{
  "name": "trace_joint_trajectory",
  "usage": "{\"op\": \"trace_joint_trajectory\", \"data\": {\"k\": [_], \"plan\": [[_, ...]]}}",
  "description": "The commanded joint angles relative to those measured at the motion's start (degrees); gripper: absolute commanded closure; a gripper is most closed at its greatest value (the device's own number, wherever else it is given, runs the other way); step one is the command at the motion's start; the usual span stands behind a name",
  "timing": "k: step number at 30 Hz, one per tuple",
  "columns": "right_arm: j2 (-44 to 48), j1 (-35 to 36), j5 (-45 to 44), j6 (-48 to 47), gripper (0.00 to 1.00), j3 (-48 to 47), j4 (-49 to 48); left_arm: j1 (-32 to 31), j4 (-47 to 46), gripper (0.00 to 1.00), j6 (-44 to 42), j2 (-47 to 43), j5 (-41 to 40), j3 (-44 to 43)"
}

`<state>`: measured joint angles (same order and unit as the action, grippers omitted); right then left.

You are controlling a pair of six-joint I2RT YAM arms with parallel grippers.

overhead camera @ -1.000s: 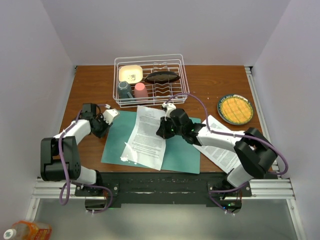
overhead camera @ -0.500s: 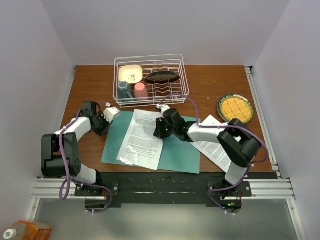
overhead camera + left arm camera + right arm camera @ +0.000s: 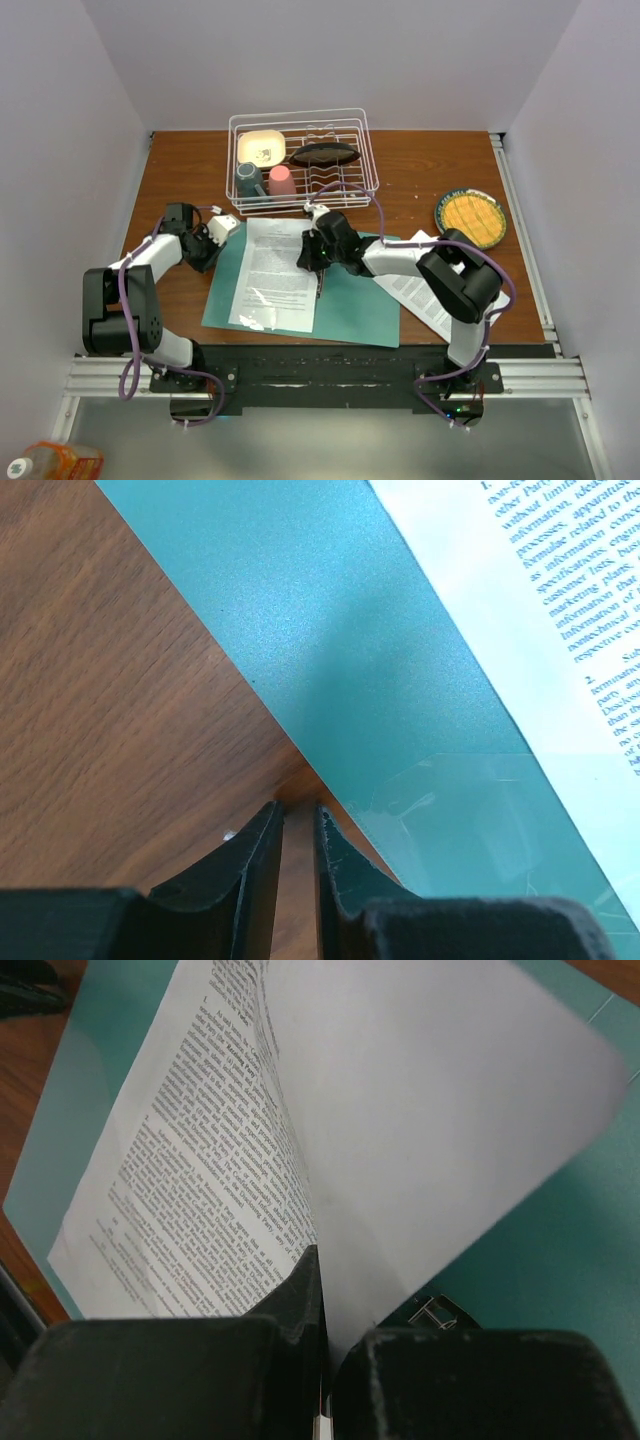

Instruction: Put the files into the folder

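Observation:
The teal folder (image 3: 355,300) lies open and flat on the wooden table. One printed file sheet (image 3: 272,275) rests on its left half. My right gripper (image 3: 312,258) is shut on that sheet's right edge, which curls up between the fingers (image 3: 322,1260) in the right wrist view. The metal clip (image 3: 435,1312) shows just below them. More files (image 3: 420,305) lie at the folder's right edge, partly under the right arm. My left gripper (image 3: 213,243) sits low at the folder's upper left edge (image 3: 330,610). Its jaws (image 3: 298,815) stand narrowly apart over bare wood, holding nothing.
A white wire dish rack (image 3: 303,160) with cups, a bowl and a dark dish stands behind the folder. At the right sits a green-rimmed plate (image 3: 470,218) with a yellow inside. White walls close in the table on three sides.
My right gripper has dragged the sheet leftward and squared it over the folder's left half. The left gripper stayed at the folder's corner and its jaws narrowed a little.

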<state>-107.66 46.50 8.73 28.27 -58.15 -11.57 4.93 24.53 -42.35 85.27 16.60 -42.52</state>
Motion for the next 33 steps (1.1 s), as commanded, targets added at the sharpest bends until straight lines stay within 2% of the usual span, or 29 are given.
{"op": "trace_joint_trajectory", "data": {"k": [1, 8, 33], "plan": [[-0.1, 0.2, 1.2, 1.3, 1.0, -3.7, -1.5, 0.3, 12.3, 0.76, -20.5, 1.2, 10.8, 1.8], [-3.1, 0.3, 3.0, 5.6, 1.0, -4.2, -5.4, 0.3, 14.6, 0.76, -21.2, 1.6, 12.0, 1.4], [-9.2, 3.0, 3.1, 8.2, 1.0, -8.9, -5.7, 0.2, 15.2, 0.78, -20.5, 0.3, 12.0, 1.2]]}}
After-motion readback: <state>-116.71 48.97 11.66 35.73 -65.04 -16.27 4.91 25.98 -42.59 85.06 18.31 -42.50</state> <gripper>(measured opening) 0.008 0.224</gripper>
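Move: About 22 cm to the right hand's left, level fore and aft and some 3 cm below it, lies the folder's left edge, towards which the file pinched in its fingers is being fed. The folder's metal clip sits about 4 cm to its right and 4 cm back; the second file's middle is roughly 35 cm to its right, 4 cm back. The left hand has that folder edge right at its fingertips, some 1 cm to its right and 1 cm below. Sliding the file left across the folder, the right hand travels about 5 cm towards the folder's left edge, still pinching the file's bent-up right side. It hops up 1 to 2 cm first, then sinks to about 1 cm below its starting height and works on low, tilting slightly. The left hand stays put with its fingertips at the folder's left edge, holding it in place. ##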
